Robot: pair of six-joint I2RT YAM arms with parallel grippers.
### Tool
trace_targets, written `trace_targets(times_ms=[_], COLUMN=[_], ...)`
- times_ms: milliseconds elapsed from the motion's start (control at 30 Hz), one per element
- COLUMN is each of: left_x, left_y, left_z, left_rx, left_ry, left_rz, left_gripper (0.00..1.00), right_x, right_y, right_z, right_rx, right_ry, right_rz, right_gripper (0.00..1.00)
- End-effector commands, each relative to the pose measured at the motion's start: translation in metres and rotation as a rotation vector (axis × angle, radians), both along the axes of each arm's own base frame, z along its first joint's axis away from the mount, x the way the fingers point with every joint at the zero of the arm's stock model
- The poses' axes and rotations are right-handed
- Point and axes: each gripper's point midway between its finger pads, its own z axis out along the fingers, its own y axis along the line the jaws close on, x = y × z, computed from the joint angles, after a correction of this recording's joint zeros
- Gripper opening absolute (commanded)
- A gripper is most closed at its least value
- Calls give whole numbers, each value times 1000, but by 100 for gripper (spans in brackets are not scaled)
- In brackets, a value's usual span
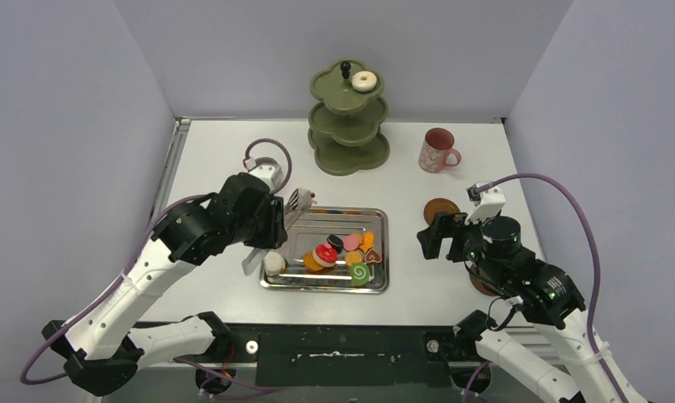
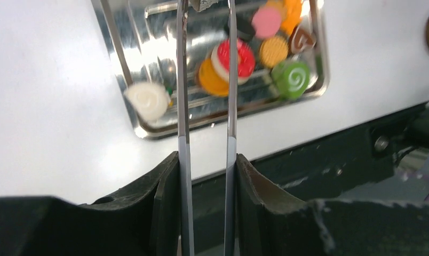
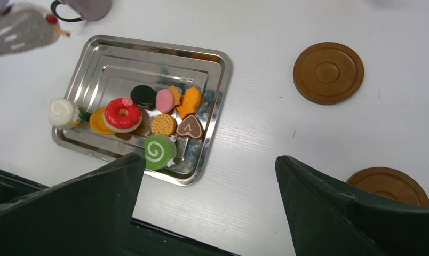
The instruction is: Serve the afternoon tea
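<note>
My left gripper (image 2: 207, 160) is shut on a pair of metal tongs (image 2: 231, 106), whose two arms run up between its fingers over the steel tray (image 2: 111, 48). The tongs' flat head (image 1: 299, 200) hangs above the tray's far left corner, with a small red bit at its tip. Toy sweets lie in the tray: a red donut (image 3: 122, 113), a green swirl roll (image 3: 159, 151), macarons and biscuits. A white swirl sweet (image 2: 147, 100) sits at the tray's left rim. My right gripper (image 3: 209, 170) is open and holds nothing, right of the tray. A pale donut (image 1: 364, 81) lies on the olive stand's (image 1: 348, 126) top tier.
A pink mug (image 1: 437, 151) stands at the back right. One brown coaster (image 3: 328, 72) lies right of the tray and another (image 3: 389, 184) sits nearer, under my right arm. A mauve mug (image 3: 87, 8) stands beyond the tray's far left corner. Grey walls close in three sides.
</note>
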Motion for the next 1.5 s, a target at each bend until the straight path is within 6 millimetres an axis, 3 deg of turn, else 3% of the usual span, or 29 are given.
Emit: trace_targets(times_ms=[0,167,467,667,800,1100,1333,1467], left_x=[67,117,220,265,290,336,350,356], left_y=[-34,-48,-49,-59,-56,-81,-100,-104], left_z=[79,112,166,182,180,159,150,134], left_rx=[-189,-260,-410,-450,-478,-549,-560,-552], left_ry=[-298,-388,-536,-589,-602,-559,-517,-484], left_rz=[106,161,224,202,236,206,140,135], left_gripper=[13,13,13,13,13,14,16,22], right_x=[-6,-13,-10,-4,1,6,11,11], right_y=[7,1,8,17,17,23,19,21], right_z=[21,32,35,37,36,45,41,40], right_rx=[75,105,154,150,118,141,121,109], right_ry=[-54,-85,-98,-109,-92,-97,-92,-84], right_rz=[43,25,34,64,59,63,37,45], right_gripper=[100,100,100,100,100,100,100,100])
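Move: The left hand already holds the tongs with a small cake in their tips. The stand's top tier, where they go, is centred about 40 cm ahead of that hand, 18 cm to its right and a couple of cm above. The white donut sits on that tier, some 4 cm right of its centre and 2 cm farther out; the grey mug is 21 cm ahead, 4 cm left, and well below. From the right hand, the top tier is about 38 cm ahead, 17 cm left. Keeping its grip on the tongs and the small cake pinched in their tips, the left hand sweeps quickly forward about 35 cm and some 10 cm right, towards the top tier. It climbs about 12 cm on the way, then sinks some 4 cm as it slows, the wrist tipping up and its left side dipping, about 35 degrees in all. ##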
